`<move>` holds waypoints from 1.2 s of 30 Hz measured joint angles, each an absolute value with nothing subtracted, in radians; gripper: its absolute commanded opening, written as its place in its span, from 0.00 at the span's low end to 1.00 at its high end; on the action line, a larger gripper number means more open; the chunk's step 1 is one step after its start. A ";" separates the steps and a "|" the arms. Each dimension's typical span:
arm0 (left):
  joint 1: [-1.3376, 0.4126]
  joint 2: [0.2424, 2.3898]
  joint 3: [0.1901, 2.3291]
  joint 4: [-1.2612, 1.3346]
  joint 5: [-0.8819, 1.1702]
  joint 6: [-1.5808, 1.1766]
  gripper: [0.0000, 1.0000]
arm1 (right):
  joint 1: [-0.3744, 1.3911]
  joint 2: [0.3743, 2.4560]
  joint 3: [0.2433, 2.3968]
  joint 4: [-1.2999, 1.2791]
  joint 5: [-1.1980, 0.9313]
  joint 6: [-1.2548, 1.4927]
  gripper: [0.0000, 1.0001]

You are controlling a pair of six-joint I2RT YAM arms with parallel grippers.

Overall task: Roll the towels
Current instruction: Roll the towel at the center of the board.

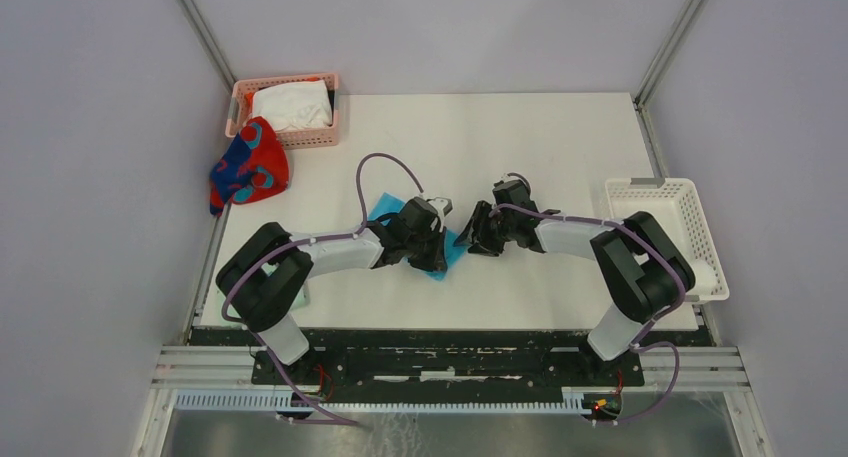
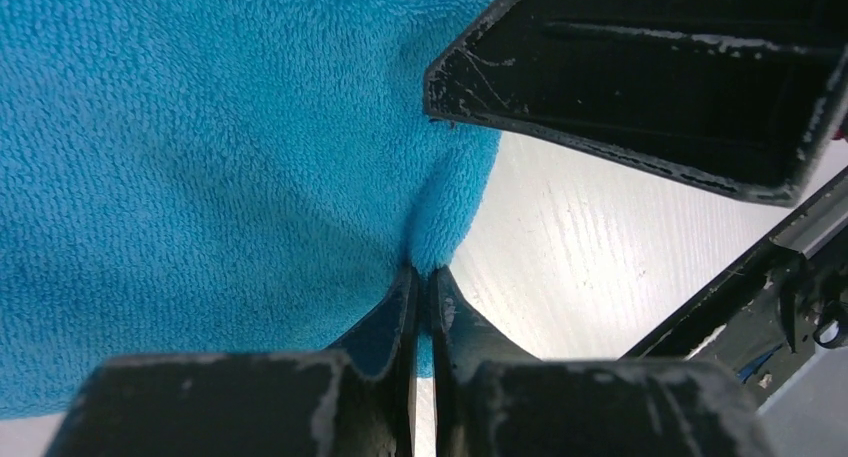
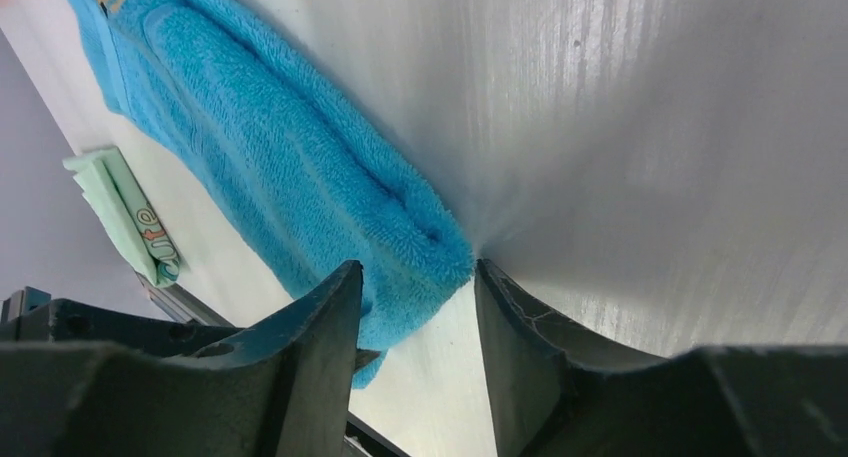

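Note:
The turquoise-blue towel lies folded in a long strip at the table's middle. My left gripper is shut on its edge; in the left wrist view the cloth puckers where the gripper pinches it. My right gripper faces it from the right and is open. In the right wrist view the strip's end sits between the spread fingers, unpinched. The white towel lies in a pink basket. The red and dark-blue towel hangs over the table's left edge.
A white basket with a white rolled cloth in it stands at the table's right edge. A pale mint-green folded cloth lies near the front left edge, by the left arm's base. The right gripper's black finger fills the upper right of the left wrist view.

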State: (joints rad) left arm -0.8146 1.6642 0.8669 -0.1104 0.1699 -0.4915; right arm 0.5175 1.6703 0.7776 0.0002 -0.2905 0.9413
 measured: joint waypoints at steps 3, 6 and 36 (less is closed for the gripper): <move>-0.810 1.663 0.861 -0.094 0.182 -0.504 0.09 | 0.522 1.684 0.778 0.017 -0.284 0.966 0.43; -0.810 1.663 0.860 -0.093 0.186 -0.512 0.13 | 0.524 1.700 0.786 0.019 -0.274 0.984 0.27; -1.277 1.783 1.043 -0.192 -0.631 -0.368 0.49 | 0.546 1.755 1.037 -0.492 -0.146 1.082 0.00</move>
State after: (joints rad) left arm -1.2774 1.7828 1.0431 -0.1921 -0.6312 -0.3676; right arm 0.5465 1.7554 1.0370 -0.4923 -0.1459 1.0824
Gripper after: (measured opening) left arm 0.515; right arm 0.037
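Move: The blue towel's narrow folded edge runs between my hands. Its near end is already pinched by my left fingers, sitting within a centimetre or so of them; the towel's middle lies about 6 cm ahead and 5 cm left of that hand. The edge's far corner sits between my open right fingers, some 1 cm ahead and 1 cm lower, with the towel's middle roughly 9 cm left and 2 cm ahead. I dip my right hand about 1 cm and close it on the far corner, then draw that corner a couple of centimetres right and back. Meanwhile my left fingers open and let go of the near end; that hand swings right, up and slightly back, turning some 40 degrees to point more forward, then sinks about 2 cm, open, over the near end, net about 5 cm right. ##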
